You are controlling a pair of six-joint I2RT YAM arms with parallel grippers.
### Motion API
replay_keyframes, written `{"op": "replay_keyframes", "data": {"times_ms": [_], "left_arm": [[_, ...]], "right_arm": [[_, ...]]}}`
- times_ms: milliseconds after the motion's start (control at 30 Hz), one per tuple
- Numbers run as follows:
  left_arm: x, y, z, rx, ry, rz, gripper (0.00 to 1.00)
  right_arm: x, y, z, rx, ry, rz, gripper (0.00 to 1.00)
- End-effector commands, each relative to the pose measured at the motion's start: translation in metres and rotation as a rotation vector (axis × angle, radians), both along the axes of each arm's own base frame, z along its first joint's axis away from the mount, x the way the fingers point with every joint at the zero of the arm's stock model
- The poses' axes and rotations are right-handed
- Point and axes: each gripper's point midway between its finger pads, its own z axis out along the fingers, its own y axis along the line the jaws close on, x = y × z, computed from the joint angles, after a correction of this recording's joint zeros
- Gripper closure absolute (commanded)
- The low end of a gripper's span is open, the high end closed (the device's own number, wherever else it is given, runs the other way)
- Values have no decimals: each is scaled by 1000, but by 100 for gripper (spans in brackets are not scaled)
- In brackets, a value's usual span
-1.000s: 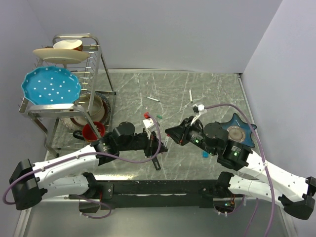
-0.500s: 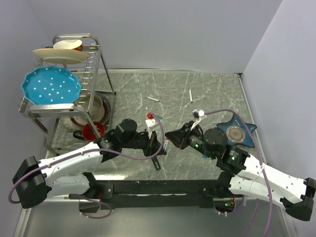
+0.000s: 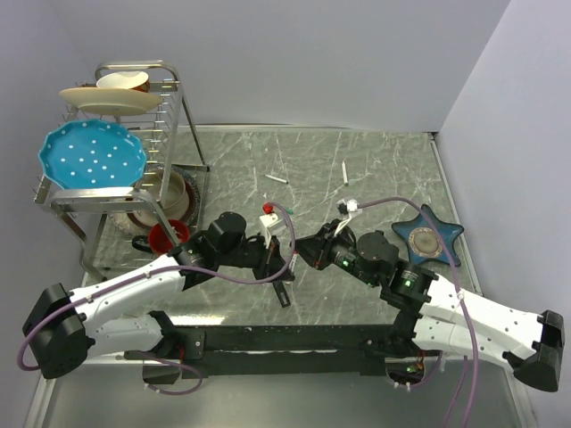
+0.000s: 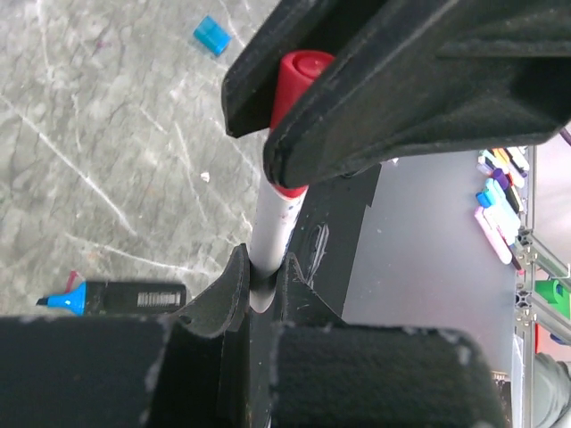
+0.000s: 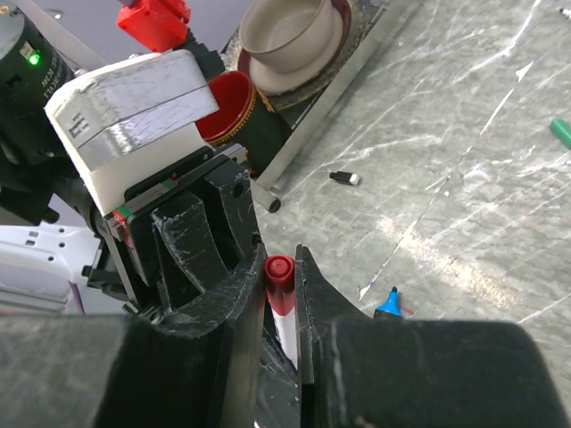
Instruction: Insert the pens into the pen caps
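My left gripper (image 4: 265, 267) is shut on the white barrel of a thin pen (image 4: 272, 218), held above the table. My right gripper (image 5: 281, 267) is shut on the red cap (image 5: 279, 278), which sits on that pen's end (image 4: 293, 85). The two grippers meet at mid-table in the top view, left (image 3: 284, 259) and right (image 3: 303, 248). The thick black pen with blue trim (image 4: 116, 296) lies on the table below. A blue cap (image 4: 211, 36), a green cap (image 5: 562, 132) and a small black cap (image 5: 342, 178) lie loose. Two more white pens (image 3: 277, 178) (image 3: 345, 171) lie further back.
A metal dish rack (image 3: 169, 134) with a blue plate (image 3: 92, 156), bowls and a red cup (image 5: 227, 107) stands at the left. A blue star-shaped dish (image 3: 428, 236) lies at the right, beside my right arm.
My right gripper has moved left to meet the left gripper. The red cap and the pen, apart before, are now together between the two grippers.
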Motion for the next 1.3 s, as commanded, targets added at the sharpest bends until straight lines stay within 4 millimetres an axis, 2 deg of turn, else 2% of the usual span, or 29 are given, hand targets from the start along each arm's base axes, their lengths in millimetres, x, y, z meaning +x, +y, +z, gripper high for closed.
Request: {"op": "replay_keyframes", "data": {"times_ms": [0,133,267,433,667,767,833,900,933,1067,1167,1267], "left_arm": [[96,14,122,-352,-303,354,99],[105,20,116,-349,-295,386,99],[105,25,121,-382,-284,372,99],[108,23,123,-377,-277,360,99],[103,17,119,-426,-235,312,99],[101,15,118,-425,-219,301,99],[101,16,116,-417,-217,305,99],[100,17,111,-406,-207,309,99],[100,18,109,-399,-203,314,99],[107,25,81,-334,-152,389,99],[110,30,63,-284,-125,432,99],[113,31,54,-253,-103,449,99]], "right_arm": [[-101,6,-94,-241,320,392,100],[-102,6,-99,-263,322,389,100],[-103,2,-110,-293,298,383,100],[-109,5,-113,-258,306,421,100],[-119,18,-101,-165,306,481,100],[-113,23,-87,-117,309,445,100],[-99,24,-74,-87,308,358,100],[-86,22,-55,-60,293,277,93],[-72,17,-44,-33,271,188,80],[-36,-1,1,25,181,-23,59],[-34,-3,17,82,153,-27,47],[-35,-4,12,77,160,-31,42]]}}
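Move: About 6 cm above the left hand, 3 cm ahead and 2 cm to its right, the red pen cap already fits over the white pen it holds. From the right hand, gripping that cap, the pen's middle lies 4 cm below, 2 cm back and 1 cm left. Some 17 cm below the left hand, the highlighter lies 1 cm ahead and 2 cm left, the green cap 19 cm ahead and 1 cm left, the blue cap 4 cm ahead and 20 cm right. Keeping pen and cap together, both hands first ease about 2 cm left and down to press the cap home, then hold nearly still. The right fingers then open, let go of the red cap and draw back some 4 cm; the left, still pinching the pen, sweeps about 9 cm forward and 4 cm up, turning some 20 degrees counter-clockwise. ##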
